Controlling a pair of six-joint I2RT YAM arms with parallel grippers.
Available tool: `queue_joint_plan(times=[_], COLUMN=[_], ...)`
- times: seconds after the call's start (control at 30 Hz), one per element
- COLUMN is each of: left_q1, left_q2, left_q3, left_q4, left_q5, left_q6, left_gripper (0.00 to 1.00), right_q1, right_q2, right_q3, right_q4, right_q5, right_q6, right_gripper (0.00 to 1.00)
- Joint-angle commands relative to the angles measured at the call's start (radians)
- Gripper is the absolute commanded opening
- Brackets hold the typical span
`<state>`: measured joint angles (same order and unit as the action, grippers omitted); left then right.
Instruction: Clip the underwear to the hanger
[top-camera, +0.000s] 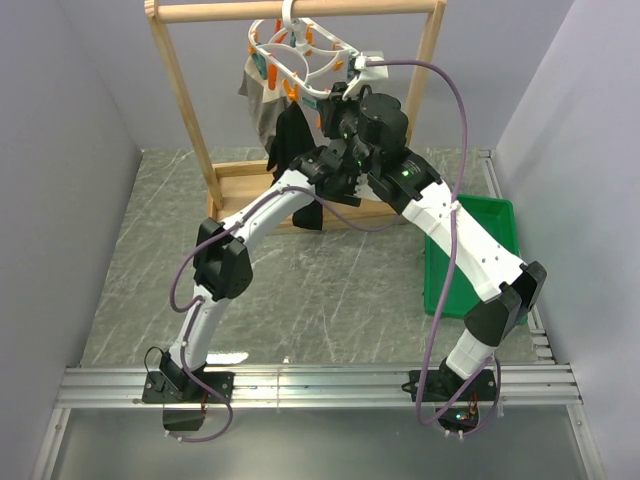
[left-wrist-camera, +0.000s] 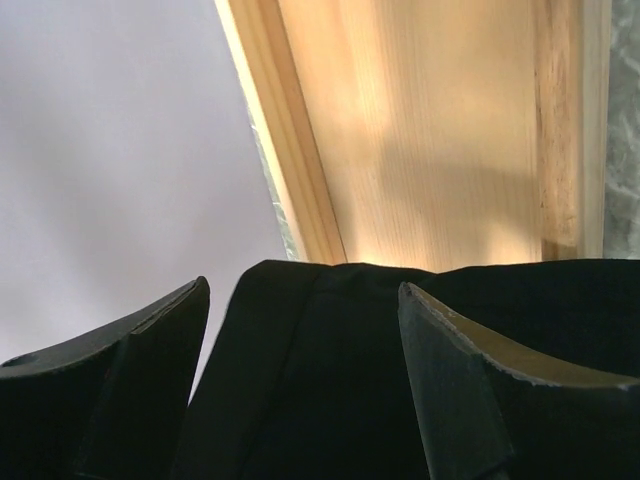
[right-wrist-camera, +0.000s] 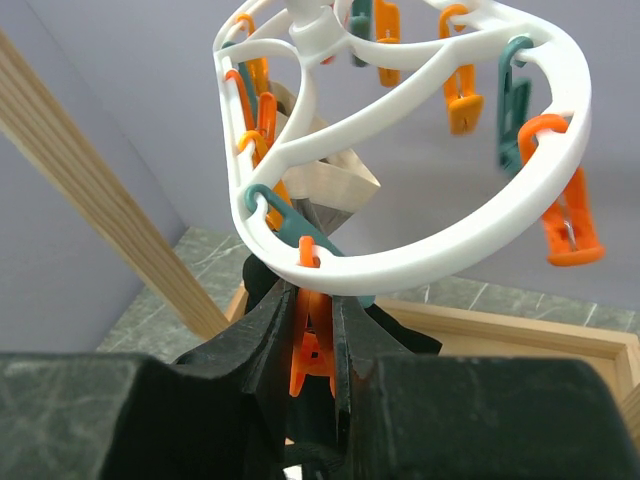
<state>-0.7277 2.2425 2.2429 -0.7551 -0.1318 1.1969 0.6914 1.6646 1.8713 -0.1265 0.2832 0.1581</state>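
Observation:
The white oval hanger (top-camera: 300, 55) hangs by its hook from the wooden rack's top bar, with orange and teal pegs round its rim (right-wrist-camera: 430, 262). My right gripper (right-wrist-camera: 314, 300) is shut on one orange peg (right-wrist-camera: 312, 345) under the near rim, the peg pinched between both fingers. The black underwear (top-camera: 288, 140) hangs below the hanger, and its fabric (right-wrist-camera: 400, 335) shows just behind that peg. My left gripper (left-wrist-camera: 300, 310) is open, its fingers (left-wrist-camera: 455, 370) wide apart with the underwear's black fabric (left-wrist-camera: 320, 380) lying loose between them. A gap shows beside the left finger.
A grey-beige garment (top-camera: 258, 100) hangs pegged at the hanger's left. The tall wooden rack (top-camera: 185, 110) has a base frame (left-wrist-camera: 430, 130) close behind the left gripper. A green bin (top-camera: 485, 245) sits on the table at the right. Both wrists crowd together under the hanger.

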Motion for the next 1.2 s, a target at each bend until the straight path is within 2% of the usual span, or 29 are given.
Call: queue_joint_plan(times=[0.0,0.13,0.37,0.6,0.7,0.73,0.8,0.83,0.9,0.93,1.0,1.13,1.17], left_q1=[0.005,0.028,0.057,0.079,0.082,0.082,0.08,0.079,0.077,0.076,0.071,0.071,0.071], left_q2=[0.025,0.055,0.046,0.039,0.034,0.029,0.022,0.01,-0.007,-0.018,-0.058,-0.189,-0.22], left_q3=[0.053,0.099,0.073,0.05,0.05,0.049,0.047,0.044,0.021,0.009,-0.034,-0.166,-0.249], left_q4=[0.011,0.014,0.017,0.016,0.004,-0.001,-0.013,-0.013,-0.015,-0.009,0.002,0.106,0.135], left_q5=[-0.043,-0.071,-0.083,-0.1,-0.101,-0.1,-0.091,-0.08,-0.062,-0.051,-0.016,0.061,0.075], left_q6=[0.029,0.038,0.049,0.046,0.052,0.053,0.058,0.059,0.059,0.056,0.047,0.049,0.055], left_gripper=[0.82,0.83,0.85,0.81,0.65,0.53,0.42,0.32,0.22,0.13,0.02,0.0,0.0], right_q1=[0.016,0.014,0.017,0.017,0.019,0.016,0.016,0.016,0.017,0.016,0.016,0.016,0.016], right_q2=[-0.028,-0.037,-0.039,-0.039,-0.035,-0.034,-0.032,-0.032,-0.031,-0.029,-0.026,-0.022,-0.02], right_q3=[0.023,0.009,-0.003,-0.003,-0.004,-0.004,-0.001,-0.001,0.0,0.0,0.006,0.015,0.015], right_q4=[-0.01,-0.007,-0.002,0.002,0.002,0.004,0.004,0.005,0.007,0.008,0.005,0.005,0.005], right_q5=[0.031,0.033,0.033,0.033,0.031,0.033,0.036,0.034,0.036,0.036,0.036,0.033,0.033], right_q6=[-0.009,-0.017,-0.017,-0.019,-0.017,-0.017,-0.017,-0.017,-0.017,-0.019,-0.015,-0.008,-0.003], right_gripper=[0.0,0.0,0.0,0.0,0.0,0.0,0.0,0.0,0.0,0.0,0.0,0.0,0.0])
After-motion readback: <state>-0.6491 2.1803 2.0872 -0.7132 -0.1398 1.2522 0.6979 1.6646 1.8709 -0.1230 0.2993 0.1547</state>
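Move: The loose edge of the black underwear hangs right off my open left fingers, about 4 cm ahead, 5 cm to the left and 2 cm lower. Its hung corner is under a clip some 11 cm left of that hand, level with it and 26 cm up. The orange clip my right hand holds is about 5 cm back, 4 cm left and 25 cm up. From my right hand the loose edge is roughly 10 cm ahead, 1 cm left and 27 cm down. I slide my wide-open left hand about 5 cm left and 4 cm forward, dipping a little, so the underwear's loose edge comes between the fingers. There I stop and close them until they pinch the cloth, then draw back some 2 to 3 cm with it. My right hand stays put, keeping its hold on the orange clip at the hanger. ##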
